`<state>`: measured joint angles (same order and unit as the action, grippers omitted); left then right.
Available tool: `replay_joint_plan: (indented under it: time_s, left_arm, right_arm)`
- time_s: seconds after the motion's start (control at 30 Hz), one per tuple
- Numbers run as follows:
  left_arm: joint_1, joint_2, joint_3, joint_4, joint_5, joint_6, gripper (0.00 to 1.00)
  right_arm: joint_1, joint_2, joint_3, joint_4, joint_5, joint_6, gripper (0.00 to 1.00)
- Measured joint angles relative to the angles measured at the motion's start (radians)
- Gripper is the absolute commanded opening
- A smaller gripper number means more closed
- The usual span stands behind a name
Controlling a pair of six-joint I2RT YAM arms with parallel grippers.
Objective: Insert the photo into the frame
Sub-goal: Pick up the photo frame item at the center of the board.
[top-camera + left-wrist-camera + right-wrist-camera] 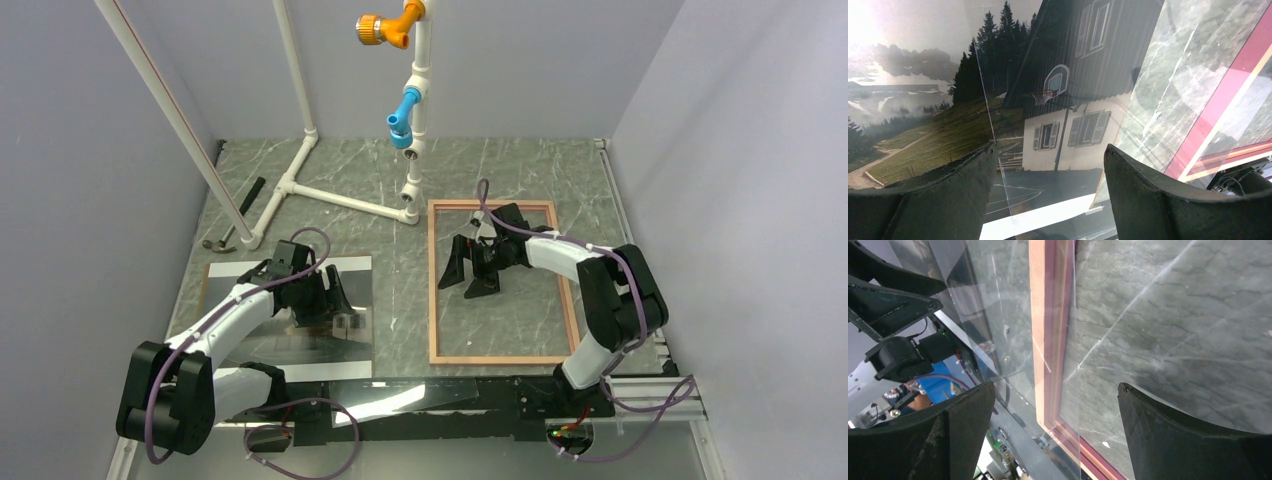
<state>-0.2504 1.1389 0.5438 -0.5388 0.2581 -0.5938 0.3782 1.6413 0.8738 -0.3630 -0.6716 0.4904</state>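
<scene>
The photo [352, 278], a glossy print, lies flat on the left of the table; the left wrist view shows its white house [1068, 135] and dark trees. My left gripper [325, 300] hovers low over it, open [1048, 150], with nothing between its fingers. The frame [434, 290] lies flat on the right, tan side up. Its pink and tan rail [1045, 330] shows in the right wrist view, as does a clear pane's edge [1075, 365]. My right gripper [468, 272] hangs over the frame's inside, open [1055, 387] and holding nothing. The pink rail [1228, 95] also shows in the left wrist view.
A white pipe stand [330, 195] with orange [385, 27] and blue [403, 112] fittings rises at the back. A hammer [235, 215] lies at the back left. A shiny clear sheet [400, 395] rests along the front edge by the arm bases. Grey walls close in three sides.
</scene>
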Motion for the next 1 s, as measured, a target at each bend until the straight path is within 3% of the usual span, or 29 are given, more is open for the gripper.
replay_joint_plan:
  time_s: [0.3,0.6,0.87,1.0]
  left_arm:
    - [-0.001,0.000,-0.013,0.002,0.017,0.007,0.80]
    - [-0.013,0.011,-0.013,0.006,0.019,0.007,0.79]
    - [-0.013,0.018,-0.013,0.014,0.031,0.007,0.79]
    - [-0.019,0.017,-0.013,0.017,0.033,0.007,0.79]
  right_arm:
    - [0.002,0.085,-0.027,0.110,-0.151,0.017,0.80]
    - [0.002,0.123,-0.083,0.278,-0.285,0.106,0.50]
    - [0.016,0.127,-0.098,0.358,-0.342,0.174,0.36]
    - [0.049,0.141,-0.087,0.354,-0.349,0.175,0.16]
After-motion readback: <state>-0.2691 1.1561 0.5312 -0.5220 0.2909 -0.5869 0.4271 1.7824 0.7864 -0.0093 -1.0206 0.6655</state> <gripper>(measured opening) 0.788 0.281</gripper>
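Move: Close to the right hand's left lies the clear sheet's right edge: the grasp spot is about 3 cm left, 2 cm back and 1 cm lower. The wooden frame's left rail runs below the sheet, its middle roughly 4 cm left, 3 cm ahead and 5 cm down; the photo's middle is some 33 cm left, 5 cm back and 5 cm down. From the left hand, that edge is about 20 cm right, 4 cm ahead and nearly level. Reaching left and somewhat back, the right hand travels about 5 cm to the clear sheet's right edge, dipping a centimetre before rising nearly two. Its wrist rolls some 20 degrees so the fingers point less down and more sideways, while they close from wide open to about a quarter, pinching the edge between their tips. ##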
